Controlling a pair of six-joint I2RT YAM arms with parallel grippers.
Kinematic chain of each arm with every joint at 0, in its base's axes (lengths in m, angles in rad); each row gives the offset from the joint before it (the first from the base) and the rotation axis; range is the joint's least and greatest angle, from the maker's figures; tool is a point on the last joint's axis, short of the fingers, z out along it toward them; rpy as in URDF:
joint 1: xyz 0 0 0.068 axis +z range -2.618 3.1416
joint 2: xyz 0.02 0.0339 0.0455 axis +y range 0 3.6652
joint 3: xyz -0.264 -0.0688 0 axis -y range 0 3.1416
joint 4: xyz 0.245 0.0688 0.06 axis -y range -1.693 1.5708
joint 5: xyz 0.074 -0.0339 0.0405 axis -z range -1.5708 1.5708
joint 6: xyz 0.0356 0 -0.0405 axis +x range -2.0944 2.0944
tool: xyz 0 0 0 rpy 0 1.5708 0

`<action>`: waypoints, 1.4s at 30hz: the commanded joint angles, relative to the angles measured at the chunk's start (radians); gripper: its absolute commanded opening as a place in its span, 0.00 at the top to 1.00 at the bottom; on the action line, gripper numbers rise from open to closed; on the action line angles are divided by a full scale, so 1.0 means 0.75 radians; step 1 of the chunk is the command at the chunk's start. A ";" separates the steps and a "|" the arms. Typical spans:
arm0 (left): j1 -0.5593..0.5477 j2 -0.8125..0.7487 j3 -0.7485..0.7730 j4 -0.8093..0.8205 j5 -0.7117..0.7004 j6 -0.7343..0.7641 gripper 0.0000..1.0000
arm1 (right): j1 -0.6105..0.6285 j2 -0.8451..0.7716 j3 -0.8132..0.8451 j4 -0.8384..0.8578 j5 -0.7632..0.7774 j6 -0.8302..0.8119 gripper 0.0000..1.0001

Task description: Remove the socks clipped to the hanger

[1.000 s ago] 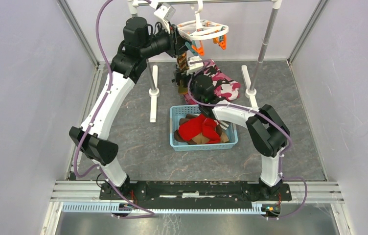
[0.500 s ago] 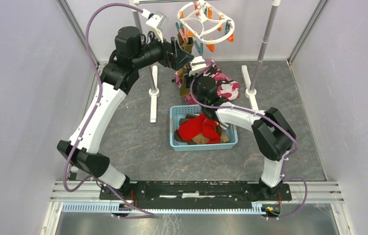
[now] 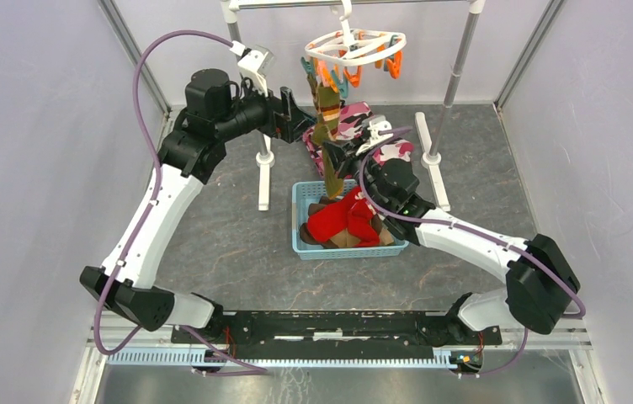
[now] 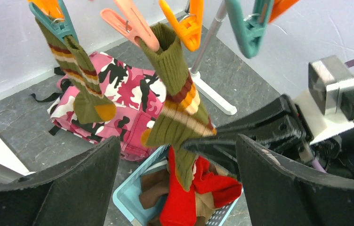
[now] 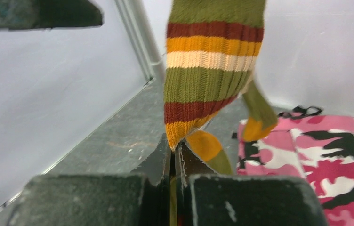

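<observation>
The white hanger hangs from the rail with orange and teal clips. Two olive striped socks stay clipped to it. A pink clip holds one sock, which hangs down over the basket. My right gripper is shut on that sock's lower part; the top view shows this gripper just above the basket. A teal clip holds the other striped sock. My left gripper is open, left of the socks, with nothing between its fingers.
A light blue basket under the hanger holds red and brown socks. A pink camouflage cloth lies behind it. The metal rail stand's posts and white feet flank the basket. Grey walls close in both sides.
My left gripper opened and drew back left from the hanger. My right gripper shut on the striped sock and pulled toward the basket. The hanger swung and settled back.
</observation>
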 commanded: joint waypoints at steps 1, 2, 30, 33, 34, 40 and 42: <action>0.004 0.015 0.017 0.093 0.040 -0.089 0.05 | 0.063 -0.018 0.004 -0.073 -0.099 0.106 1.00; 0.004 0.027 0.030 0.099 0.035 -0.099 0.06 | 0.073 -0.014 0.014 -0.080 -0.104 0.114 1.00; 0.010 0.478 0.438 0.217 0.059 -0.202 0.22 | 0.115 0.047 0.113 -0.110 -0.172 0.213 1.00; 0.010 0.490 0.450 0.217 0.041 -0.189 0.27 | 0.115 0.056 0.120 -0.113 -0.184 0.219 1.00; 0.010 0.491 0.454 0.217 0.034 -0.187 0.28 | 0.115 0.057 0.120 -0.115 -0.186 0.218 1.00; 0.008 0.494 0.471 0.215 0.014 -0.156 0.47 | 0.115 0.061 0.118 -0.122 -0.188 0.222 1.00; 0.007 0.491 0.468 0.215 0.001 -0.134 0.57 | 0.115 0.061 0.123 -0.127 -0.193 0.222 1.00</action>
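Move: The pink clip pinching the striped sock's cuff is about 12 cm ahead of the open left hand, 6 cm to its right and 3 cm higher. An orange clip hangs roughly 4 cm nearer and to the right of the pink one; the teal clip with the other striped sock is some 17 cm straight ahead of the hand. From the right hand, already gripping the sock, the pink clip is about 10 cm ahead, 2 cm left and 13 cm up, the basket 7 cm back, 6 cm right and 25 cm below. Still pinching the lower part of the striped sock, the right hand draws it about 5 cm left and 4 cm back, turning slightly counter-clockwise and tipping down a little. The left hand reaches some 10 cm forward and 5 cm right to the pink clip, dipping a couple of centimetres and rising again, then half closes its fingers around the clip, seeming to touch its sides. ##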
